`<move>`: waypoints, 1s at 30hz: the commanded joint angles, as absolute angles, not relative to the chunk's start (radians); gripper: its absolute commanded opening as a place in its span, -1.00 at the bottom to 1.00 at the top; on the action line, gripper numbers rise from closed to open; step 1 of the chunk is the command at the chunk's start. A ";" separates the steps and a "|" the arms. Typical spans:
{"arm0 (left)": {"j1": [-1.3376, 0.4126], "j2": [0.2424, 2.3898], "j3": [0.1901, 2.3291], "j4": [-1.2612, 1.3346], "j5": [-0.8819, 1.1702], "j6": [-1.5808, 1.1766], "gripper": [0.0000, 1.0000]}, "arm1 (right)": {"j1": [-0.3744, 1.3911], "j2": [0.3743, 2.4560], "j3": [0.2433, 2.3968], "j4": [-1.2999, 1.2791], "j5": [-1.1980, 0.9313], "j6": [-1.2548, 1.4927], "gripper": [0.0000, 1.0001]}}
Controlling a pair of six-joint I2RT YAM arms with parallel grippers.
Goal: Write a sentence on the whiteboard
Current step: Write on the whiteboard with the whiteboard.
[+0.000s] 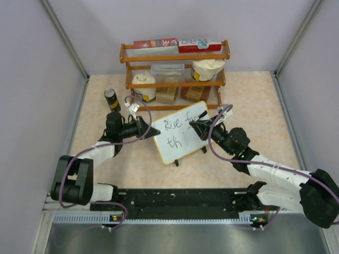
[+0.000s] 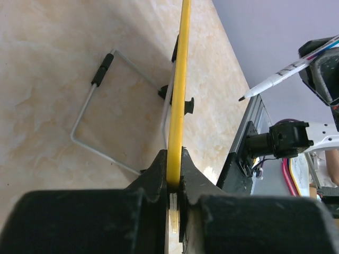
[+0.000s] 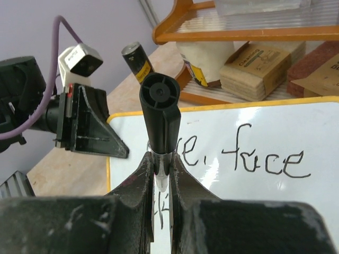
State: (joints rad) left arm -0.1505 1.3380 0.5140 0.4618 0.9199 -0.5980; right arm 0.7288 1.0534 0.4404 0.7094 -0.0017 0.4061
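The whiteboard (image 1: 184, 147) stands tilted on the table, in front of the shelf. The sentence (image 1: 179, 125) in black marker reads "Rise, face" on top, with "th" below. My left gripper (image 1: 146, 128) is shut on the board's left edge. In the left wrist view the yellow frame edge (image 2: 180, 79) runs up from between the closed left gripper (image 2: 175, 168). My right gripper (image 1: 199, 127) is shut on a black-capped marker (image 3: 160, 108), held over the board's right half. The right wrist view shows the right gripper (image 3: 161, 161) gripping the marker barrel above the board (image 3: 296, 127).
A wooden shelf rack (image 1: 175, 69) with boxes, jars and packets stands behind the board. A small dark can (image 1: 112, 99) sits left of the rack. The board's wire stand (image 2: 95, 121) rests on the table behind it. Enclosure walls close in both sides.
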 commanded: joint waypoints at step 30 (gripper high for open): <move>-0.028 1.598 0.597 0.302 0.890 -0.399 -1.00 | 0.814 1.313 0.411 0.982 0.066 0.365 -1.00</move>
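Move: Just right of the written "th" is the blank patch of whiteboard where the right hand's marker is headed: about 3 cm ahead of that hand, 5 cm left and some 13 cm lower. From the same hand, the "th" is roughly 2 cm ahead, 9 cm left and equally low; "face" is some 6 cm ahead, level sideways, 6 cm lower. The left hand has the blank patch about 2 cm ahead, 10 cm to its right and 5 cm below. Bringing the marker down from beside "face" towards the blank patch after "th", the right hand first eases about 2 cm left with little change in height, then sinks some 5 cm, its grip kept. The left hand still pinches the board's left edge, carrying it forward about 2 cm, with a smaller shift left and down. ##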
